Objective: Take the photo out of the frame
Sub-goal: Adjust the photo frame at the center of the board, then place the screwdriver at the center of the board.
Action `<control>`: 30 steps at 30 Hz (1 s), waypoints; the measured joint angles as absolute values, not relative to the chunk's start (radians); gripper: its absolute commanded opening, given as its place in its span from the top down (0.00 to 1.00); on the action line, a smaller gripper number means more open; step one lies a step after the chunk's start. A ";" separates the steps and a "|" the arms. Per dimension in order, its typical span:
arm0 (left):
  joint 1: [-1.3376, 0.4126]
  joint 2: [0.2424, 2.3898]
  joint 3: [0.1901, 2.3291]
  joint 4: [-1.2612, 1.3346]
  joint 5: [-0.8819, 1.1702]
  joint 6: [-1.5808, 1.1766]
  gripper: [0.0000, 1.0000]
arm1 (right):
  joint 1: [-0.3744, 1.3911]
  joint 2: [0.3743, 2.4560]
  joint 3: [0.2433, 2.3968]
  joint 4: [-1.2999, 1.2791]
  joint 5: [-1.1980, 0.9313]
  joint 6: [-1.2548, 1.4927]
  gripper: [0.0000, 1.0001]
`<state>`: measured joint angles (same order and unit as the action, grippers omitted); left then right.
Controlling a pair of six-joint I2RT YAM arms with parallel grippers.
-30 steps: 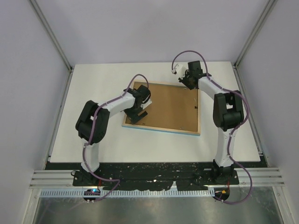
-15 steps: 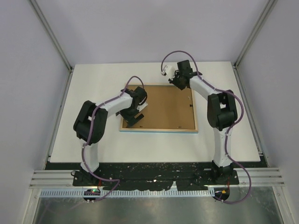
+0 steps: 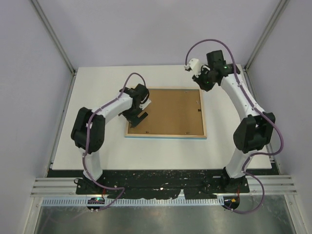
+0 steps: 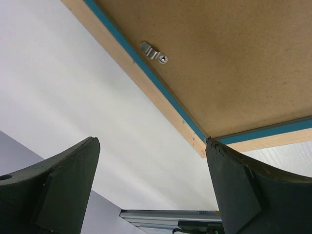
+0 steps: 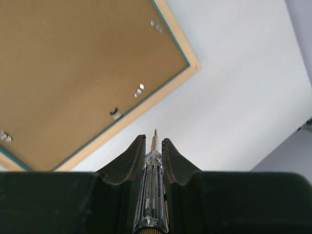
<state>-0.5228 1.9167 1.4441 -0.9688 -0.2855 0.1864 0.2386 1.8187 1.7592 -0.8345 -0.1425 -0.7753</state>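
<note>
The frame (image 3: 205, 115) lies face down on the table, its light wood rim around the plain brown backing board (image 3: 168, 112). The photo is hidden under the board. My left gripper (image 3: 138, 118) is open and empty over the frame's left edge. In the left wrist view the frame's corner (image 4: 200, 144) sits just by my right finger (image 4: 243, 195), with a metal clip (image 4: 154, 52) on the rim. My right gripper (image 3: 202, 83) hovers at the frame's far right corner, shut on a clear-handled screwdriver (image 5: 152, 185) whose tip points past the frame's rim (image 5: 146, 105).
Small metal clips (image 5: 116, 114) hold the backing board (image 5: 73, 68) along the rim. White table (image 3: 80, 92) all round the frame. Metal rails (image 3: 63, 185) run along the near edge, with upright posts at the far corners.
The frame turned from skewed to square with the table. My right gripper swung left along the far edge, then back to the far right corner. My left gripper shifted slightly left.
</note>
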 measured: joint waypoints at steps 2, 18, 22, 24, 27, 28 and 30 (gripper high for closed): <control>-0.517 1.893 1.459 -0.969 -0.285 0.187 0.06 | 0.181 1.787 1.763 -0.918 -0.159 -0.783 0.92; -0.488 1.771 1.465 -0.969 -0.283 0.187 0.06 | -0.206 2.060 1.667 -1.322 -0.217 -0.896 0.92; -0.488 1.771 1.462 -0.970 -0.282 0.187 0.06 | -0.241 2.194 1.777 -1.352 -0.259 -0.873 0.91; -0.488 1.771 1.461 -0.969 -0.279 0.187 0.06 | -0.248 2.233 1.822 -1.386 -0.273 -0.857 0.88; -0.488 1.771 1.459 -0.969 -0.278 0.187 0.06 | -0.252 2.276 1.870 -1.416 -0.287 -0.834 0.85; -0.488 1.771 1.458 -0.969 -0.278 0.187 0.06 | -0.252 2.287 1.880 -1.419 -0.291 -0.828 0.84; -0.488 1.771 1.458 -0.969 -0.278 0.187 0.06 | -0.252 2.309 1.899 -1.420 -0.303 -0.812 0.83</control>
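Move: Below the right hand, which already holds the screwdriver, the photo frame's middle is about 17 cm left, 6 cm back and 19 cm down; its far right corner is some 10 cm ahead and roughly 1 cm right. The bare table right of the frame, where this hand heads, is about 11 cm back, 17 cm right and 19 cm down. From the open left hand the frame's middle is some 17 cm right, 5 cm ahead, 5 cm down. Swinging away from the frame's far right corner, the right hand carries the screwdriver right and back, then mostly down, about 17 cm right, 11 cm back and 17 cm lower. Its wrist tips some 50 degrees so the screwdriver swings from forward-down to down and slightly back, the grip kept. Meanwhile the left hand, fingers wide open, lifts about 5 cm off the frame's near left corner area and stops. ##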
